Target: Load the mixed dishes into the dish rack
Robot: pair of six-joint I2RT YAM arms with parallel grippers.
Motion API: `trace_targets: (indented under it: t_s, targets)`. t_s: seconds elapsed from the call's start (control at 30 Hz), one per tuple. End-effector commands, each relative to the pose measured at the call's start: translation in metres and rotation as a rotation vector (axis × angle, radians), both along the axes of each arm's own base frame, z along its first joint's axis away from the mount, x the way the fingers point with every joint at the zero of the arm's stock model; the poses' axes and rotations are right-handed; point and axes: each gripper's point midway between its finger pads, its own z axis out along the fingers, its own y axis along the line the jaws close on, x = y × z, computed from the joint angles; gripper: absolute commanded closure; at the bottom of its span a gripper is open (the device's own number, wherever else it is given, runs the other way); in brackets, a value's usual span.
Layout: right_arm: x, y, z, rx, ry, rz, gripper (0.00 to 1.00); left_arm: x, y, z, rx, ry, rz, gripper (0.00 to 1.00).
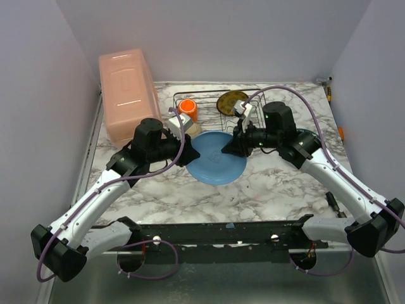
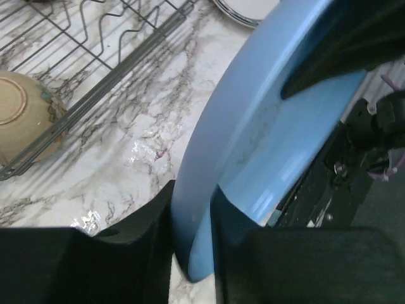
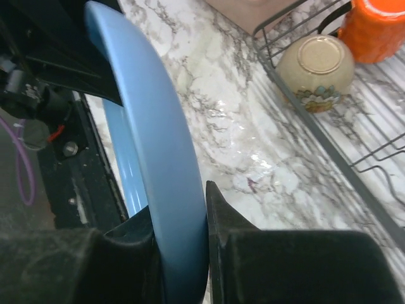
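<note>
The larger light-blue plate (image 1: 217, 161) is held roughly flat well above the marble, in front of the dish rack (image 1: 212, 115). My left gripper (image 1: 188, 149) is shut on its left rim and my right gripper (image 1: 229, 149) is shut on its right rim. The left wrist view shows the rim (image 2: 266, 126) pinched between the black fingers (image 2: 149, 228) of that gripper (image 2: 193, 212). In the right wrist view that gripper (image 3: 180, 212) clamps the plate (image 3: 152, 126) the same way. The orange mug (image 1: 188, 109), the small bowl (image 3: 316, 63) and the yellow-brown plate (image 1: 231, 101) are in the rack. A white plate's rim (image 2: 243, 9) shows beyond.
A big pink lidded box (image 1: 126, 92) stands at the back left, beside the rack. The rack's front wire edge (image 2: 120, 66) runs close behind the plate. Grey walls close in both sides of the marble table (image 1: 272, 190).
</note>
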Motion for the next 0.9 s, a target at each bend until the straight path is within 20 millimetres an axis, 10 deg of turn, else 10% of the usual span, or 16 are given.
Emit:
trace_targets:
  t_s: [0.0,0.23,0.53,0.87]
  targets:
    - [-0.019,0.015,-0.003,0.047,0.079,0.038,1.0,0.022,-0.001,0.033,-0.042,-0.118,0.099,0.59]
    - [0.006,-0.016,0.001,0.015,-0.039,-0.196,1.0,0.022,0.034,0.061,-0.051,-0.128,0.299,0.02]
    - [0.042,-0.068,0.013,-0.045,-0.19,-0.532,1.0,0.008,0.133,0.078,-0.007,-0.351,0.665,0.01]
    - [0.069,-0.105,0.028,-0.21,-0.393,-0.659,1.0,0.007,0.164,0.06,-0.06,-0.486,0.8,0.02]
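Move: Both hands hold the blue plate between them. From the right hand, the rack's free plate slots lie about 19 cm ahead, 4 cm right and 16 cm below; the yellow plate stands 24 cm ahead and 3 cm right, the upturned bowl 10 cm ahead and 15 cm left. From the left hand, those slots are some 20 cm ahead and 17 cm right. Left hand opens off the blue plate, retreating 15 cm left; right carries it 10 cm right and forward, rackwards. ##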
